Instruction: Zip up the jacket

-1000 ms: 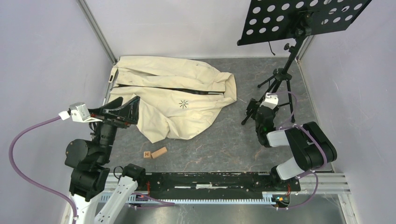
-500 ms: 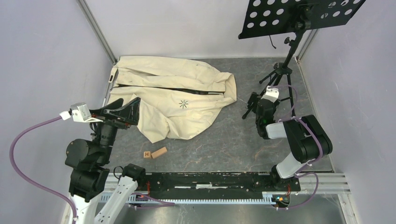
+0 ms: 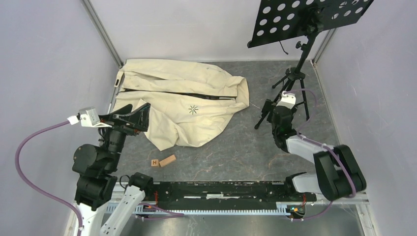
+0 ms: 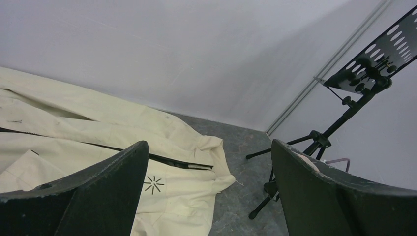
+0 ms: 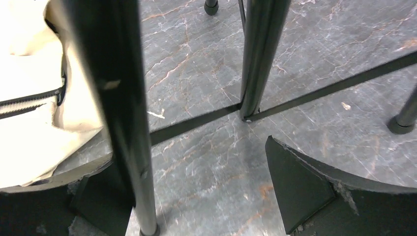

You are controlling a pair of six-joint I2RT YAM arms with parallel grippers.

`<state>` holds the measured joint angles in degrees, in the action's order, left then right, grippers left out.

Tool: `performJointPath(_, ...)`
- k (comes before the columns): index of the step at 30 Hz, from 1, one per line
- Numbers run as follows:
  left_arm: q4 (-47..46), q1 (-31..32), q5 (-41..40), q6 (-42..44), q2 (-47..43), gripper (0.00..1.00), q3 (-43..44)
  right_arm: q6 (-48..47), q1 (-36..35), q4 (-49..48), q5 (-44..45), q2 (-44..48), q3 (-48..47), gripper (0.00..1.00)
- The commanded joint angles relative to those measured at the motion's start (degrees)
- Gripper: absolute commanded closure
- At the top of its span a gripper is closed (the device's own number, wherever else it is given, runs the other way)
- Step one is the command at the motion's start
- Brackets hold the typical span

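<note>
The cream jacket [image 3: 182, 101] lies spread on the grey table at the back left, with its dark zipper [image 3: 189, 94] running across it and a black starburst logo [image 3: 193, 109] below. My left gripper [image 3: 138, 114] hovers open over the jacket's left edge. In the left wrist view the jacket [image 4: 98, 123], zipper [image 4: 172, 161] and logo [image 4: 153, 184] show between the wide-open fingers of that gripper [image 4: 209, 147]. My right gripper [image 3: 268, 112] is open, low at the tripod's feet. In the right wrist view this gripper [image 5: 196, 162] holds nothing, and the jacket's edge [image 5: 29, 128] lies at the left.
A black music stand [image 3: 310, 19] on a tripod [image 3: 291, 81] stands at the back right. One tripod leg [image 5: 125, 113] crosses just in front of the right gripper's left finger. Two small wooden blocks [image 3: 167, 160] lie near the front left. Walls close in on three sides.
The right arm's elbow has swung down and to the right while its gripper stayed at the tripod's feet. The music stand's top has shifted slightly. The left arm has barely moved.
</note>
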<state>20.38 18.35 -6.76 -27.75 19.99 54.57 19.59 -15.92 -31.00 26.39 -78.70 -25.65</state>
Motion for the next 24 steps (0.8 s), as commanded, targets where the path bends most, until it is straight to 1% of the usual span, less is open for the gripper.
performJointPath(1, -3.2, -0.3, 2.3, -0.7, 1.1, 0.00, -1.7, -1.2, -0.6, 7.5, 0.4, 8.6, 2.8, 0.01)
performJointPath(3, -3.8, -0.3, 2.9, -1.2, 1.6, 0.00, -2.2, -2.9, -0.6, 8.7, -0.7, 9.8, 2.5, 0.01)
performJointPath(6, -4.7, -0.3, 3.5, -2.0, 1.8, 0.00, -2.6, -2.1, -0.6, 13.6, -2.4, 10.9, 1.5, 0.01)
performJointPath(9, -4.4, -0.3, 3.5, -1.7, 1.8, 0.00, -2.3, -1.2, -1.0, 14.8, -5.6, 14.7, 4.5, 0.01)
performJointPath(12, -3.3, -0.3, 2.8, -0.9, 1.8, 0.00, -2.0, -0.6, -1.1, 18.5, -6.6, 19.9, 6.8, 0.01)
performJointPath(17, -1.7, -0.3, 3.3, -0.6, 2.9, 0.00, -2.1, -1.1, -1.1, 28.4, -8.4, 29.3, 7.6, 0.01)
performJointPath(19, 0.1, -0.3, 3.3, 0.0, 3.4, 0.00, -1.7, -1.3, -1.2, 33.0, -9.5, 34.5, 7.8, 0.01)
performJointPath(22, 4.2, -0.2, 3.1, 0.6, 4.0, 0.00, -1.1, -2.6, -1.3, 37.7, -14.9, 41.3, 8.3, 0.01)
performJointPath(24, 7.0, -0.2, 3.0, 0.5, 4.5, 0.00, -0.6, -3.8, -1.9, 38.4, -22.1, 45.1, 8.8, 0.01)
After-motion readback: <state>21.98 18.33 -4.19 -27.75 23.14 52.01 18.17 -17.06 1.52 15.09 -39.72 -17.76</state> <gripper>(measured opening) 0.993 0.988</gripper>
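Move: The zip's right-hand end on the jacket lies about 10 cm ahead of the right hand, 16 cm to its left and 7 cm below. The music stand's near foot is roughly 4 cm back and 5 cm left of that hand, 8 cm below, its leg rising beside the open left finger; the stand's right foot is level with the hand, 16 cm to its right. From the left hand, the zip end lies some 28 cm ahead, 32 cm to the right and 40 cm below. The music stand is left where it was pushed: the right hand, fingers still wide open, backs out from around its near leg by about 10 cm towards its own base, ending a little higher and turned some 10 degrees counter-clockwise. The open left hand meanwhile sinks about 3.5 cm and edges forward and to the right over the table towards the jacket, tipping slightly down. ##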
